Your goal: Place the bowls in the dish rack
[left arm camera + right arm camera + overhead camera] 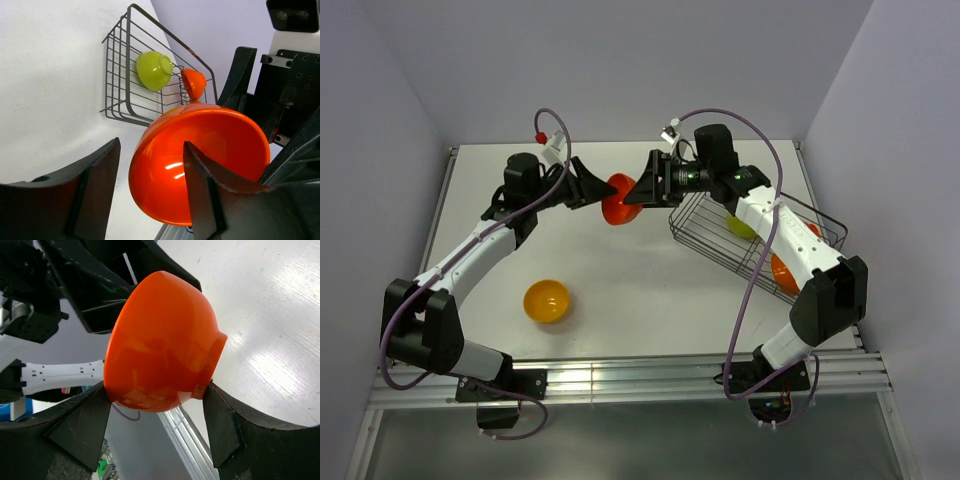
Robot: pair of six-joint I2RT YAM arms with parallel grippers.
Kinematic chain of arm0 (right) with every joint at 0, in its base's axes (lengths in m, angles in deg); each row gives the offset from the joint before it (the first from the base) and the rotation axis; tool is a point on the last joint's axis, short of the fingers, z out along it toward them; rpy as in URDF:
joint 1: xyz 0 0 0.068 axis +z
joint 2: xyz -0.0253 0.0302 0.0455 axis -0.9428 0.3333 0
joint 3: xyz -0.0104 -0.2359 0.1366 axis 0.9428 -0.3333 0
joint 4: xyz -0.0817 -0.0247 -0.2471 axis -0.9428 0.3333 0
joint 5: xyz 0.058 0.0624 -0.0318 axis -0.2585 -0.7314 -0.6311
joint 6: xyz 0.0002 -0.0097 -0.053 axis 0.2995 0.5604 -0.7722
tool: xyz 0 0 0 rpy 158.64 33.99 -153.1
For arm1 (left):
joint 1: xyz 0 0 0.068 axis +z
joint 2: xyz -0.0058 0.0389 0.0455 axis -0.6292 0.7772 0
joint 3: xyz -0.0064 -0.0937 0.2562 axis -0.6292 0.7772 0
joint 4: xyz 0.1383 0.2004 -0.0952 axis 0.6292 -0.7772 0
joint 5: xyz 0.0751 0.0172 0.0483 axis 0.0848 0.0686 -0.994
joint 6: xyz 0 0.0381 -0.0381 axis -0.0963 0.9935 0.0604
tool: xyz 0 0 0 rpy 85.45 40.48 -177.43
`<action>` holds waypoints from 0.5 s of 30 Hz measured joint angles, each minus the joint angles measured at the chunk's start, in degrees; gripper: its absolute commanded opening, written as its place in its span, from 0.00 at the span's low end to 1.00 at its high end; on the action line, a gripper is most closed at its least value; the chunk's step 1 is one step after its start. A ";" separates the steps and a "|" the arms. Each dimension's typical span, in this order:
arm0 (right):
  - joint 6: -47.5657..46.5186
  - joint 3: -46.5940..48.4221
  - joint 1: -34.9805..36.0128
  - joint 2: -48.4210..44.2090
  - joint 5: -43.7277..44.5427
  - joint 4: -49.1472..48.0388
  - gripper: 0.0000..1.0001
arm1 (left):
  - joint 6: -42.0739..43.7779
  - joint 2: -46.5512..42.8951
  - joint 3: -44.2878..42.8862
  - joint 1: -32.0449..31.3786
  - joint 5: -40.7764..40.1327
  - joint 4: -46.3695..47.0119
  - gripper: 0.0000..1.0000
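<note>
A red-orange bowl (618, 200) hangs in the air above the table's back middle, between my two grippers. My right gripper (156, 390) is shut on it, one finger pressed to its rim side and the other to its foot. My left gripper (152, 145) stands open around the bowl's (150, 175) rim; its outer finger is clearly apart from the bowl. The dish rack (700, 232) sits at the right, holding a lime green bowl (741, 226) and another red-orange bowl (784, 272). A yellow-orange bowl (547, 301) lies mouth up on the table at the front left.
The right arm reaches over the rack. Grey walls close in the table on the left, back and right. A metal rail (620, 375) runs along the near edge.
</note>
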 measured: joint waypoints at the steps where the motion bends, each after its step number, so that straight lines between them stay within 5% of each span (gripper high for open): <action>1: -0.66 0.09 -0.07 0.00 0.04 0.42 0.00 | 0.02 0.00 -0.04 0.00 -0.15 -0.04 0.62; 4: -3.43 0.96 -0.39 0.00 0.61 2.67 0.00 | 0.42 0.00 -0.26 0.00 -0.44 -1.01 0.72; 8: -8.74 3.17 -1.46 0.00 2.36 6.73 0.00 | 1.03 0.00 -0.98 0.04 -0.83 -2.82 0.98; 15: -23.58 4.96 -3.21 -1.03 8.81 14.99 0.00 | 1.51 0.00 -1.66 1.01 -1.68 -3.76 0.99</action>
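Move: In the right hand's closed grip is the red bowl, its rim still between the left hand's half-open fingers. From the right hand the dish rack's middle lies about 32 cm right, level ahead and some 23 cm down; its green bowl is about 28 cm right and 5 ahead, the orange bowl 39 right and 9 back. From the left hand the rack is roughly 39 cm right, 3 back and 21 lower. Drawing the red bowl out from between the left fingers, the right hand gathers speed to its right towards the dish rack, about 5 cm, with nearly 2 cm forward and a late 2 cm sink. It keeps its grip while the fingers tip some 15 degrees farther down and the wrist rolls about as much. The left hand opens fully and hardly shifts. ##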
